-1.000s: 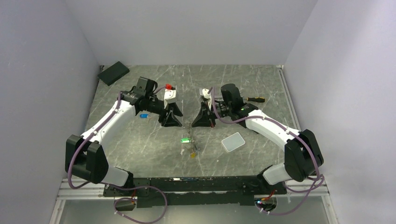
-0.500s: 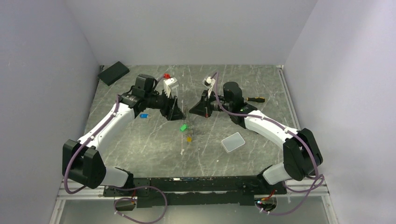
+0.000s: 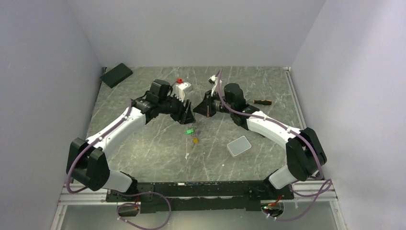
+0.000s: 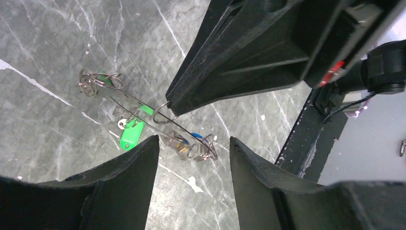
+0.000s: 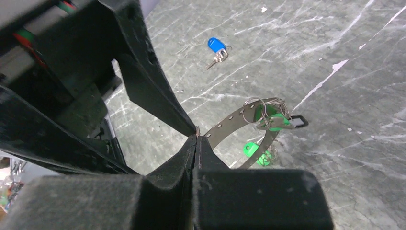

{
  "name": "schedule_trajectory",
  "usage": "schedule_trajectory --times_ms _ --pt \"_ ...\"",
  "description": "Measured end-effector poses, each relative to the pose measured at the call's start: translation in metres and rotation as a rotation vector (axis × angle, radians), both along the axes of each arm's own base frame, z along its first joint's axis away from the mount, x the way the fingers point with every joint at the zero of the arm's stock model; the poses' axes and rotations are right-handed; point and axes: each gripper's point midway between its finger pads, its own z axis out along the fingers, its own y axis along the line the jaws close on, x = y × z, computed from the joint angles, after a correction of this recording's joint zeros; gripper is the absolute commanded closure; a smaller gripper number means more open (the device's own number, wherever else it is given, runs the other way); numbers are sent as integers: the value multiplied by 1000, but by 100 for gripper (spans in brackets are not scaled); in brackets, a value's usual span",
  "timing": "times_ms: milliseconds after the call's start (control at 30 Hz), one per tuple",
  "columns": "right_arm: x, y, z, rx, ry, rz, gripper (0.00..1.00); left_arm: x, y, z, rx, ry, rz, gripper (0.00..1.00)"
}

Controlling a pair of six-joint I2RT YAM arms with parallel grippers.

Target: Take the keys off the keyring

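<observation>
My right gripper [image 5: 197, 134] is shut on the keyring [image 5: 230, 122], a thin metal loop that it holds up above the table. Several keys [image 5: 268, 115] with green tags hang bunched on the loop's far end. In the top view the keyring [image 3: 193, 125] dangles below the two grippers with a green tag and a yellow tag. My left gripper [image 4: 191, 158] is open and holds nothing. It sits right beside the right gripper [image 3: 197, 109], and a cluster of keys [image 4: 194, 146] shows beyond its fingers. A green-tagged key [image 4: 131, 134] hangs nearby.
A loose blue-tagged key [image 5: 218, 48] lies on the marble table, and a small white mark lies nearer the front. A grey rounded square pad [image 3: 239, 145] is at the right front, a screwdriver [image 3: 261, 102] behind the right arm, and a black flat block [image 3: 116, 74] at the back left.
Both grippers have moved toward the back, carrying the keyring along. My left gripper has swung right, close against the right gripper's tip.
</observation>
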Motion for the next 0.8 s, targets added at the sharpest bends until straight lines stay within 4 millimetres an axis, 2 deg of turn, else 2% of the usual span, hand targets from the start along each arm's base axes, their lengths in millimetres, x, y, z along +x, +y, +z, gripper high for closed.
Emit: schedule_trajectory --times_ms 67,133,167,233,300,367,400,567,667,800 --pt "1 1 2 5 8 -9 100 2 -2 -8 26 4 13 45" --pt "0 2 3 9 14 -13 100 7 -2 -16 58 3 37 54" --pt "0 3 4 12 15 -14 100 9 -1 -19 70 2 50 60" --pt "1 3 4 11 19 -19 100 15 3 -23 100 -7 86 80" --pt "2 2 3 7 21 -28 100 22 7 -24 126 -25 119 96" --pt "4 2 3 4 17 -39 100 27 9 -22 134 -47 134 100" --pt "4 1 3 2 16 -42 96 28 8 -20 133 -53 133 100" --pt "11 -8 3 0 6 -47 55 27 13 -22 168 -77 110 100" --pt "18 -26 14 9 -27 -42 35 25 20 -24 210 -92 78 100" --pt "29 -60 37 25 -102 -53 18 13 24 -22 236 -104 -16 100"
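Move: The keyring hangs from the closed right fingers. The piece of rim for the left gripper to take is about 3 cm ahead of its open fingers and 2 cm below them, level sideways. The right fingertips pinch the keyring about 3 cm ahead of the left hand, 2 cm to its right and 1 cm lower. From the right hand that rim spot is some 2 cm left and 1 cm down. The green tag dangles roughly 3 cm ahead of the left hand and 12 cm down, the yellow tag 1 cm back, 2 cm right and 13 cm down. Bring the left gripper forward about 3 cm and down 2 to the keyring's rim beside the right fingertips, shut it on the rim, then ease left and slightly back, rolling its left side up. Hold the right hand nearly still until that grip is made, then open it and draw it off right, up and a little forward, about 7 cm. ##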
